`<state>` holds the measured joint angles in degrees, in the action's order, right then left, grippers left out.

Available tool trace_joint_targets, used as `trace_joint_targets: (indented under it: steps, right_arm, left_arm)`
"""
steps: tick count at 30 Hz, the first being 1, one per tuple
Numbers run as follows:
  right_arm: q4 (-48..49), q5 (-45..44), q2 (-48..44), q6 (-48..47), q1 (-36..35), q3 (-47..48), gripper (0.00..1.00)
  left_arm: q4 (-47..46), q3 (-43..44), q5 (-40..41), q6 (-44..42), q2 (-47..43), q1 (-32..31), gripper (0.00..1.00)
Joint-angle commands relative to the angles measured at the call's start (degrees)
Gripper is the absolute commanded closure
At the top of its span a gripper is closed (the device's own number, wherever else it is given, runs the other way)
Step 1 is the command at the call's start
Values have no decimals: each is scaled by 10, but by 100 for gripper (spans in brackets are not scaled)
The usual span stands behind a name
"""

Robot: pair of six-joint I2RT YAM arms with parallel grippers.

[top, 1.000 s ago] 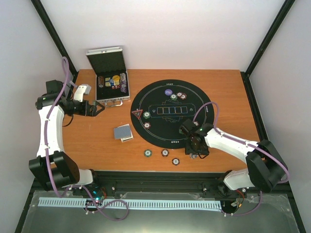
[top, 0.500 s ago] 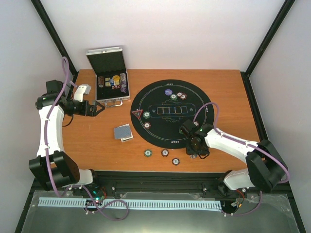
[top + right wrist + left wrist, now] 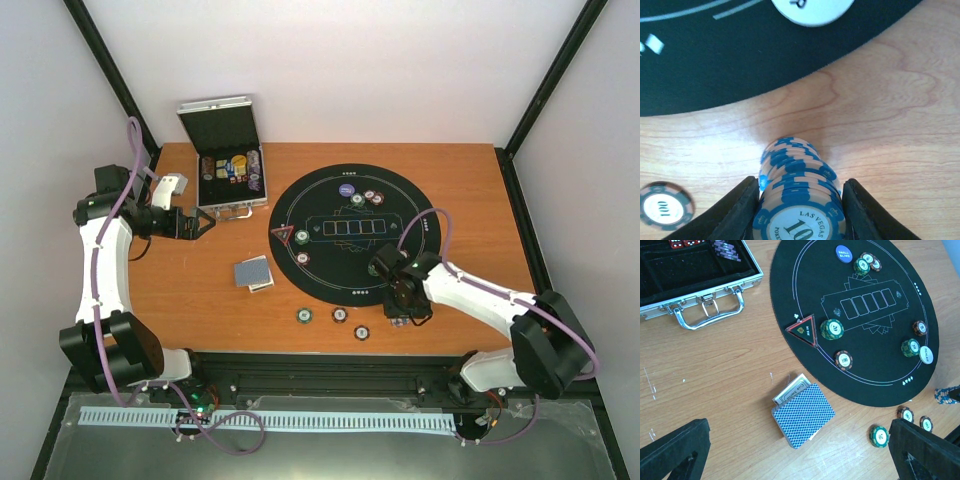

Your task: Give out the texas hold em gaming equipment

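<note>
My right gripper is shut on a stack of blue-and-cream poker chips, a finger on each side, just off the near edge of the round black mat. In the top view the right gripper covers the stack. Three loose chips lie near the table's front edge. A blue-backed card deck lies left of the mat. On the mat are a red triangle marker, a purple button, a white disc and several chips. My left gripper hangs open and empty beside the case.
The silver hinged case stands open at the back left with more chips inside. A pink chip marked 100 lies left of the right gripper. The table's front edge runs just in front of the loose chips.
The right jaws have closed in on the blue chip stack and the right arm has shifted slightly. The left arm has not moved.
</note>
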<state>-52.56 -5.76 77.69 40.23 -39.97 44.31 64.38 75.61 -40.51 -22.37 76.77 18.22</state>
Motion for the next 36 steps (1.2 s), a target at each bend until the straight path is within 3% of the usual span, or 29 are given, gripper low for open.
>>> trace_joint_targets:
  steps: [1, 11, 20, 29, 36]
  right_arm:
    - [-34, -14, -21, -5, -6, 51, 75]
    - [-68, -23, 50, -41, -6, 227, 76]
    - [-56, -28, 309, -104, -6, 510, 76]
    - [-121, -8, 586, -135, -3, 833, 78]
    - [-110, 6, 626, -133, -3, 852, 78]
  left_arm:
    - [2, 19, -4, -9, -1, 1, 0]
    - [-2, 17, -3, -8, 1, 1, 0]
    - [-1, 23, -4, -6, 9, 1, 0]
    - [-2, 24, 3, -12, 19, 1, 0]
    - [-1, 30, 2, -13, 25, 1, 0]
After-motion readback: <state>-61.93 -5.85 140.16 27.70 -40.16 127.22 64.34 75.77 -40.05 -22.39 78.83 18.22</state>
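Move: The right hand already pinches a few blue 10 chips, with the remaining blue pile about 2 cm beneath it. The green 25 stack by which they go lies some 24 cm ahead and 26 cm left, 3 cm lower; the red triangle stands about 6 cm farther left of that stack, and the black 100 stack about 6 cm nearer than it. From the left hand, the green 25 stack lies about 10 cm ahead, 23 cm right and 21 cm down. Keeping its pinch on the blue 10 chips, the right hand rises off the remaining blue pile while setting off forward and left across the mat, arching nearly 10 cm high and covering about 24 cm forward and 21 cm left. Past halfway it sinks again almost to its starting height, slowing down close to the right of the green 25 stack, with the fingers tipped some 10 degrees outward and the wrist turned about as much counter-clockwise. ##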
